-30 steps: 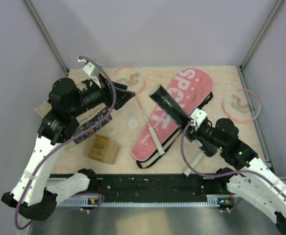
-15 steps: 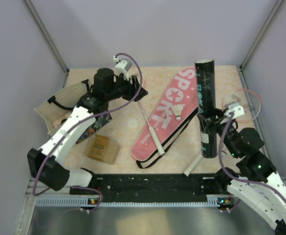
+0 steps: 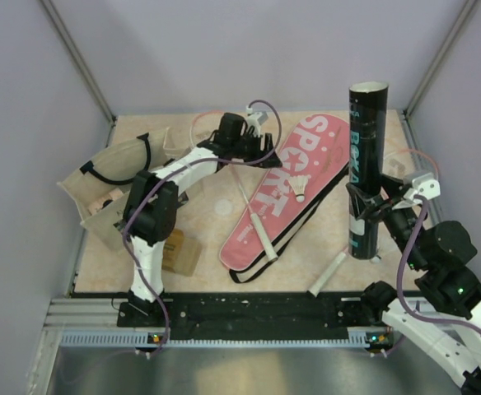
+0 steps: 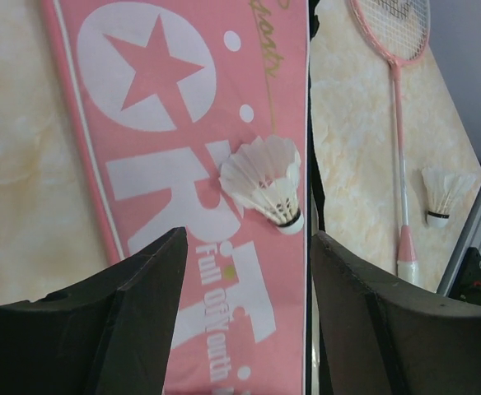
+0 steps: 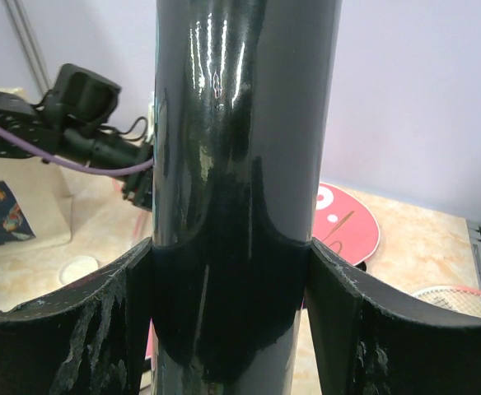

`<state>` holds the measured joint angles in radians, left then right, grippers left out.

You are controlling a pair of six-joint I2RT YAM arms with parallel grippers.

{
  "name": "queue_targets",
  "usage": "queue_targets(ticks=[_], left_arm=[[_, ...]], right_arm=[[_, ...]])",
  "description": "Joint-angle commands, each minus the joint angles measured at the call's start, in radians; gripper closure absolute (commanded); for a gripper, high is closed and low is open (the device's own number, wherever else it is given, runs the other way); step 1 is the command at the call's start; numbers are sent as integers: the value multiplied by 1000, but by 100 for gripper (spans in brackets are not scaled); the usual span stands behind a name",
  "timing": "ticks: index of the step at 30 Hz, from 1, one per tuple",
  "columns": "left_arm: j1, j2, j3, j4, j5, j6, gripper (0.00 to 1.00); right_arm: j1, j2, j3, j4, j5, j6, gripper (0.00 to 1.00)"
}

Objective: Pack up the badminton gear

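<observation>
The black tube (image 3: 364, 148) stands upright at the right with its open end up, and my right gripper (image 3: 364, 206) is shut on its lower half; in the right wrist view the tube (image 5: 240, 123) fills the space between the fingers (image 5: 364, 329). My left gripper (image 4: 249, 239) hangs open and empty over the pink SPORT cover (image 4: 158, 82), just short of a white shuttlecock (image 4: 265, 185) lying on it. From above, that shuttlecock (image 3: 302, 188) rests on the cover (image 3: 286, 185), with the left gripper (image 3: 265, 155) to its left. One racket (image 3: 253, 210) lies across the cover; another racket (image 4: 399, 148) lies right of it, next to a second shuttlecock (image 4: 442, 193).
The beige tote bag (image 3: 109, 177) lies open at the left wall. A brown cardboard box (image 3: 179, 251) sits near the front left. A small white disc (image 3: 224, 206) lies on the table beside the cover. The second racket's handle (image 3: 327, 277) points at the front rail.
My left arm has swung right, from the bag side to over the cover, and its jaws have widened. My right arm has stood the tube upright and drawn it right. A shuttlecock now lies on the cover.
</observation>
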<state>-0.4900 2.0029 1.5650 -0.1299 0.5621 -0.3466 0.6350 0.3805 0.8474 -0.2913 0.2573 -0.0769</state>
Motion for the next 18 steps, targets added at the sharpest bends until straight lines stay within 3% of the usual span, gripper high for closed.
queue_targets(ticks=[1,9,13,18], left_arm=[[-32,108,159,99,107,8,33],[-42,279,254,203,245,-25,33],[-51,313,250,280,291,-63,35],[-61,326,239,257,308,-54,37]], right_arm=[[9,-5,51,20,-24,-52,56],[9,18,71,11,-3,-80,56],[9,20,59,9,-6,-95,56],[9,24,65,11,7,-116,56]])
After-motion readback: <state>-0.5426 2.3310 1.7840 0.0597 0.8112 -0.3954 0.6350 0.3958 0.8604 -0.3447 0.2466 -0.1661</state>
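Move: The left hand, open and empty, hangs over the pink bag; the shuttlecock lying on the bag is about 11 cm to its right, 3 cm back and 13 cm below. The white disc on the table is roughly 16 cm left and 10 cm back of the hand, and the grip of the left racket some 20 cm back and 2 cm left. From the right hand, which holds the black tube upright, this shuttlecock lies about 18 cm ahead, 15 cm left and 35 cm lower. Rightwards, and more and more downwards as it slows, the left hand closes in on the shuttlecock on the bag, going about 7 cm across and 5 cm down. Its wrist turns some 15 degrees clockwise while the fingers stay open, not yet around the shuttlecock. The right hand keeps its hold on the tube and tips the tube's top slightly to the left. ##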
